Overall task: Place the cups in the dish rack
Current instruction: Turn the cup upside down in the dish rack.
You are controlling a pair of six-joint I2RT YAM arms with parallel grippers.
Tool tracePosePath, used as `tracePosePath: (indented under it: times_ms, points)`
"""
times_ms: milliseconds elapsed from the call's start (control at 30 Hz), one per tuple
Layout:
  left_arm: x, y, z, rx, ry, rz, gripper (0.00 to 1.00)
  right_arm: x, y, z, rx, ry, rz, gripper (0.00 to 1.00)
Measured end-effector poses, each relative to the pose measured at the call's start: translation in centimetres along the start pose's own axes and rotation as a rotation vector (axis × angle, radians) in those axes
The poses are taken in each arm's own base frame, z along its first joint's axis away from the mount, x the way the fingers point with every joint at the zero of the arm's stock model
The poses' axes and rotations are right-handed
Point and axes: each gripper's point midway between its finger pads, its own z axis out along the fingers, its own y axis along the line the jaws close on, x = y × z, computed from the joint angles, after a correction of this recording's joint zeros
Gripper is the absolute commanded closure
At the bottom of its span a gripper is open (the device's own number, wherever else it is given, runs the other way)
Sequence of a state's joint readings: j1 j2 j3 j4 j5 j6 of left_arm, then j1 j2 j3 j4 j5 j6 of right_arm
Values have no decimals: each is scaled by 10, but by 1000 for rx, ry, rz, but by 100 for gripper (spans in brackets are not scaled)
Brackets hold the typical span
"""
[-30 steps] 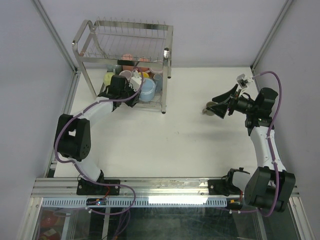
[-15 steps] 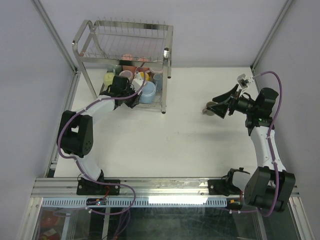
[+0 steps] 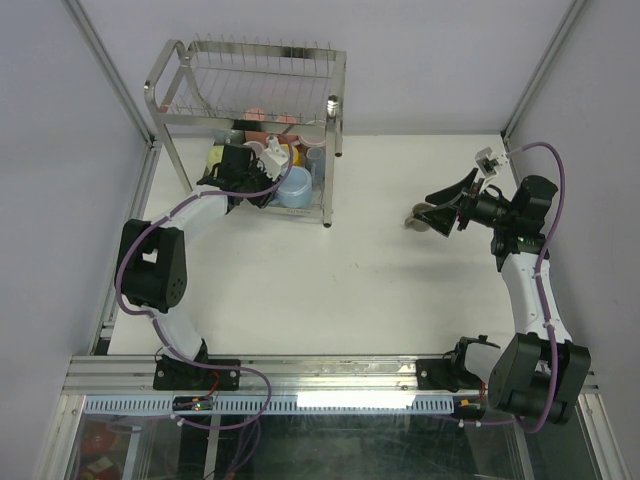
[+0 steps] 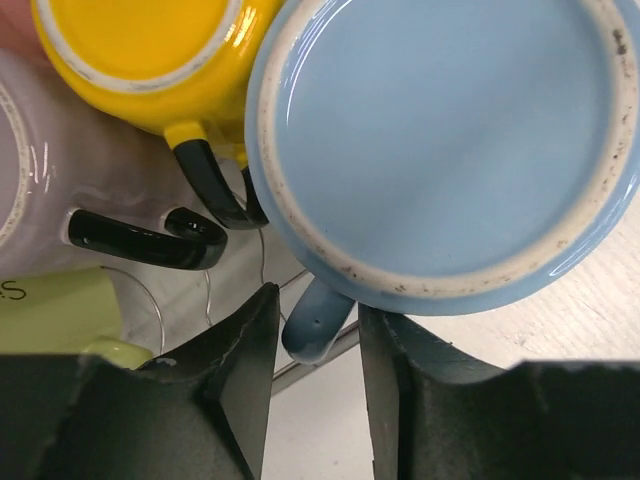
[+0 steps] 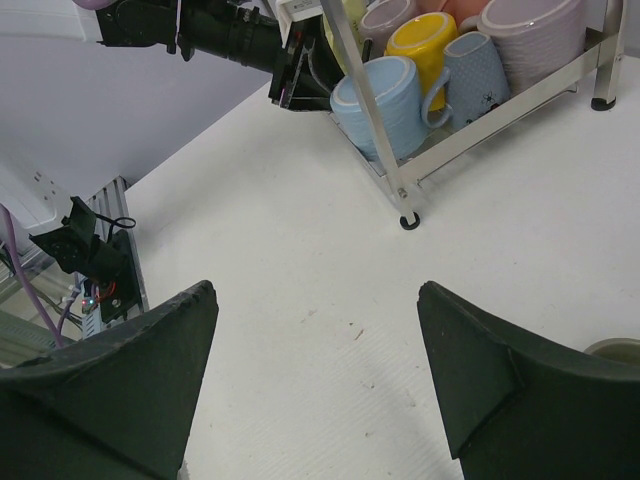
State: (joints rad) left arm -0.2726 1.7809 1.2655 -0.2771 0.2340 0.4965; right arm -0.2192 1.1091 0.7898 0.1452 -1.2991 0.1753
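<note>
The dish rack (image 3: 330, 120) stands at the back left, with several cups on its lower shelf. At the shelf's front edge lies a light blue cup (image 3: 296, 186), its base (image 4: 440, 150) turned to the left wrist camera. My left gripper (image 3: 268, 183) reaches into the rack. Its jaws (image 4: 318, 300) straddle the blue handle (image 4: 315, 325), slightly parted and barely clear of it. A yellow cup (image 4: 150, 50) lies beside the blue one. My right gripper (image 3: 428, 208) hangs wide open over the table, empty (image 5: 315, 290), next to an olive cup (image 3: 417, 215).
The rack's front post and foot (image 5: 405, 215) stand between the right gripper and the blue cup (image 5: 380, 105). Lilac and pink cups (image 5: 530, 30) fill the shelf behind. White table stretches between the two arms. Walls close in at the left and the back.
The left gripper has shifted slightly beside the blue cup, and its jaws have widened off the handle. The right arm has not moved.
</note>
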Motion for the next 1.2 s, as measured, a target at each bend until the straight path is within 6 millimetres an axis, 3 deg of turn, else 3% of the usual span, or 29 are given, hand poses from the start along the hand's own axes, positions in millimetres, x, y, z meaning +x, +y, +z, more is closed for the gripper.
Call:
tracePosePath:
  times_ms: [167,433,600,900,1200]
  points:
    - [-1,7,0,-35,2,3,61,0,0,0,0,-1,-1,16]
    - [-1,13,-4,-86,-4,-39,40,-1,0,0,0,-4,-7,16]
    - [1,3,-25,-117,-75,-99,32,-1,0,0,-1,-4,-7,16]
    - [-36,-2,-80,-198,-345,-174,31,-1,-1,-1,2,-5,-9,16]
    - [-13,-30,-91,-154,-417,-304,27,-1,-2,-1,6,-6,-15,16]
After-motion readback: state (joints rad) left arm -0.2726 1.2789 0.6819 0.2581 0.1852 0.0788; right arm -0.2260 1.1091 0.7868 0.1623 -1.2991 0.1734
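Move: The left hand's slightly parted fingers straddle the handle of the upside-down blue cup; the cup's middle is roughly 6 cm to the right and 3 cm ahead, about level with them. The yellow cup is some 10 cm ahead and 4 cm right, the purple cup 10 cm ahead and 4 cm left, the green cup 9 cm ahead and 12 cm left. From the right hand the blue cup is about 33 cm left, 12 cm ahead and 15 cm lower. The left hand comes free of the blue cup's handle: its fingers spread wide while it edges about 1 cm forward and left, then it backs out of the rack towards its base, about 7 cm, rising some 7 cm and sinking slightly at the end. Meanwhile the wrist rolls its left side down, tips the fingers up and turns counter-clockwise, some 30 degrees altogether. ##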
